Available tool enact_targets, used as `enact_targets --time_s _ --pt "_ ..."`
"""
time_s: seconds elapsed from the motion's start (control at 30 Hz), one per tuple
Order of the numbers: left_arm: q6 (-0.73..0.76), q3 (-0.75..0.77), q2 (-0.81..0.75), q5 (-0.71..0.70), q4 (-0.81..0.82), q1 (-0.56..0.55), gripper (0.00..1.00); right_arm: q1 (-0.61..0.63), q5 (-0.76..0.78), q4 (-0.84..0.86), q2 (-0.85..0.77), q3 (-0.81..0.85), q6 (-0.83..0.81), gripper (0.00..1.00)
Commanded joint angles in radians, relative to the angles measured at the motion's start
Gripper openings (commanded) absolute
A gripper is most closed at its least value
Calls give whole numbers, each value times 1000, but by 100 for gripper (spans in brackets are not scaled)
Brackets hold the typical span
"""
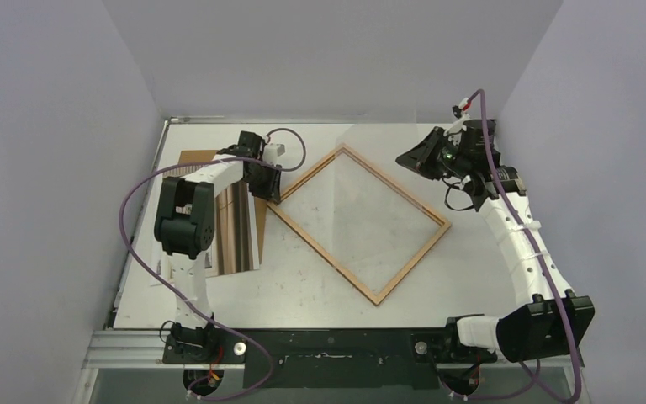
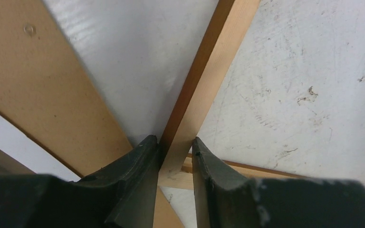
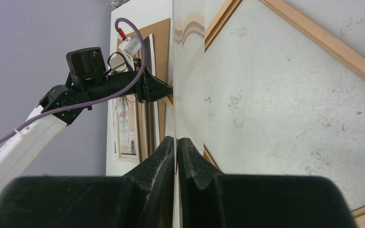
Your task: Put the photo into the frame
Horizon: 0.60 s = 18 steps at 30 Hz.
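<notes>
The frame [image 1: 325, 254] lies as a diamond at mid-table, a narrow light-wood border. My left gripper [image 1: 273, 192] is at its left corner. In the left wrist view its fingers [image 2: 140, 161] straddle the wooden rail [image 2: 204, 71], but the gripper [image 2: 176, 147] is not yet shut on it. My right gripper [image 1: 405, 160] hovers over the frame's far right side. It [image 3: 176, 142] is shut on the edge of the clear pane [image 3: 187, 95], which stands tilted up out of the frame. The striped photo [image 1: 237, 227] lies face up at the left, partly under the left arm.
A brown fibreboard backing sheet [image 1: 195, 158] lies under and behind the photo at the far left. Walls close in the table on the left, back and right. The left arm's purple cable [image 1: 130, 202] loops out over the table's left edge.
</notes>
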Motion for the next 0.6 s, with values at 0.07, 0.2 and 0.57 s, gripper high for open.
enact_targets --time_s 0.07,0.2,0.57 --pt "-134 -107 -65 -35 86 -6 26 -4 -60 79 13 52 -18 5" --pt "-99 -122 -96 -21 55 -8 34 -1 -101 81 29 49 -30 5" --pt "78 -17 -400 198 -154 62 99 96 -217 66 131 135 -136 5"
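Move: The left hand still has the frame's left corner between its fingertips at table level; the frame's middle is roughly 23 cm to its right and 7 cm back. The brown board's middle lies some 14 cm to its left and 3 cm back, the photo's about 18 cm left and 7 cm back. For the right hand, high up with the clear sheet, the frame's middle is about 9 cm left, 1 cm farther out and 29 cm below. The left hand eases barely a centimetre back with a slight counter-clockwise turn, then spreads its fingers wide, lets go of the frame's corner and pulls clear, drawing back to about 4 cm in all and climbing some 6 cm. Meanwhile the right hand keeps its pinch on the clear sheet and carries it about 3 cm left, over towards the frame's middle, sinking about a centimetre and turning some 10 degrees counter-clockwise. ##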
